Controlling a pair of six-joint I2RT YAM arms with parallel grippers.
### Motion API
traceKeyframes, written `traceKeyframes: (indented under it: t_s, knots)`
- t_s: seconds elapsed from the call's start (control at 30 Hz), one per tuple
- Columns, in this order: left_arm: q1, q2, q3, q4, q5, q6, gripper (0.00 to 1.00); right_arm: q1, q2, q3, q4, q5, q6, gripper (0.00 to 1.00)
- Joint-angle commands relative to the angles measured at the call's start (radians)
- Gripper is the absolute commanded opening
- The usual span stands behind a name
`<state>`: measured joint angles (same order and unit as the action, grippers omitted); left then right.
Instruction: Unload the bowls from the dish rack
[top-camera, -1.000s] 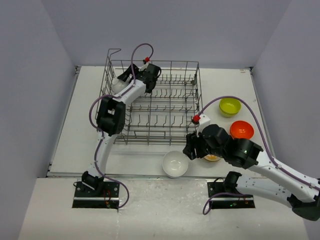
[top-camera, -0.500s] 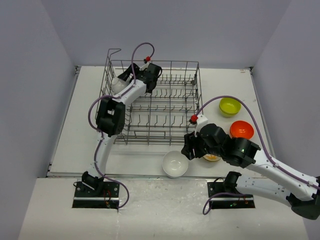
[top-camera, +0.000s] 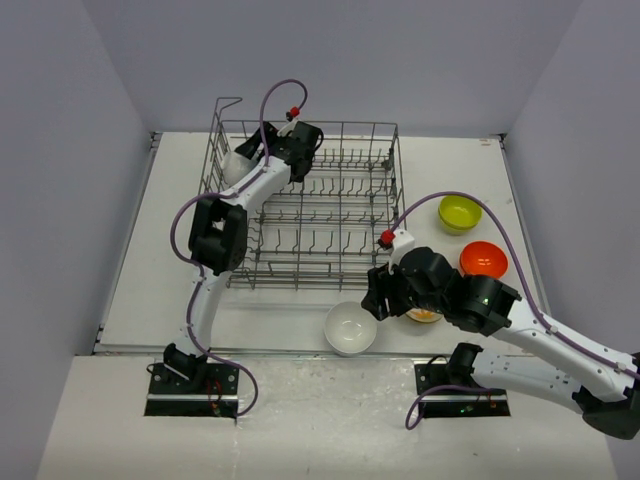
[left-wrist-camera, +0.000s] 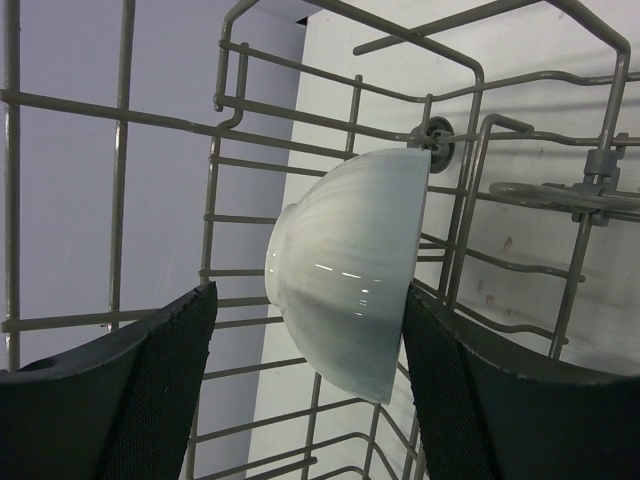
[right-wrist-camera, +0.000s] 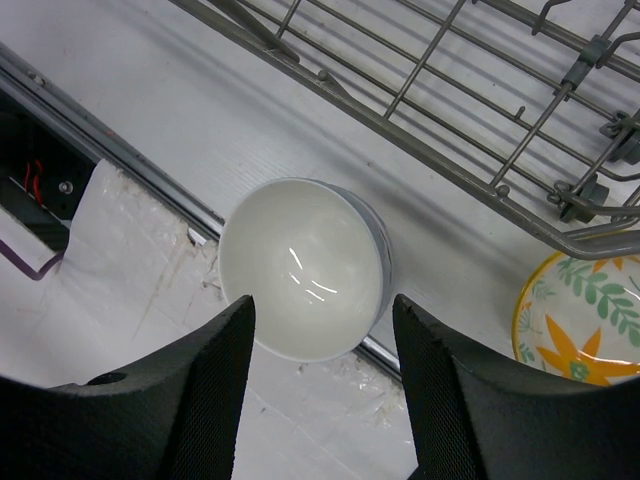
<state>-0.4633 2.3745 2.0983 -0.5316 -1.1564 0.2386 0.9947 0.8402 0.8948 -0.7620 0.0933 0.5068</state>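
The grey wire dish rack stands at the back of the table. One white bowl stands on edge in its far left corner. My left gripper is open around that bowl: the right finger is at its rim, the left finger stays clear of it. Another white bowl sits upright on the table near the front edge. My right gripper hangs open just above this bowl, holding nothing.
A floral bowl lies partly under the right arm, with an orange bowl and a yellow-green bowl behind it on the right. The rack's front rail runs close behind the right gripper. Grey walls enclose the table.
The left gripper's jaws have narrowed around the white bowl in the rack. The right arm has shifted slightly left over the table's white bowl.
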Motion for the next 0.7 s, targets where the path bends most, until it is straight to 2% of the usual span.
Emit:
traceKeyframes:
  t_s: [0.0,0.27,0.37,0.47,0.67]
  knots:
    - [0.011,-0.069,0.000,0.021,-0.037,0.001,0.74,0.002,-0.003,-0.003,0.033,-0.012,-0.019,0.59]
    - [0.020,-0.081,-0.034,0.013,-0.054,-0.021,0.69,0.002,0.002,-0.010,0.043,-0.020,-0.024,0.59]
    - [0.023,-0.086,-0.049,0.013,-0.058,-0.032,0.65,0.002,0.003,-0.011,0.046,-0.023,-0.027,0.59]
    - [0.025,-0.095,-0.052,0.015,-0.055,-0.038,0.56,0.002,0.003,-0.014,0.047,-0.026,-0.028,0.59]
    - [0.025,-0.095,-0.044,0.016,-0.054,-0.032,0.52,0.002,-0.001,-0.016,0.049,-0.029,-0.030,0.59]
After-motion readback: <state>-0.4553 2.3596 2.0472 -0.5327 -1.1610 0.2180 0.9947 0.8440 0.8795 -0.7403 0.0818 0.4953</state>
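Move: The last white bowl stands on edge in the dish rack's far left corner, its foot to the left and mouth to the right. Its middle lies about 1 cm ahead of the left hand, 2 cm to its left and 3 cm below. The nearest stretch of the rack's left wall is some 7 cm left, level with that hand; the far wall is about 7 cm straight ahead. From the right hand, the bowl is roughly 40 cm ahead, 31 cm left and 6 cm below. Down, left and back in about equal parts, the left hand eases some 1.5 cm in all towards the white bowl, after almost standing still at first, its attitude hardly changing. Its fingers close from about three quarters open to half open around the bowl, one coming in beside the foot and the other reaching the wall near the rim. ##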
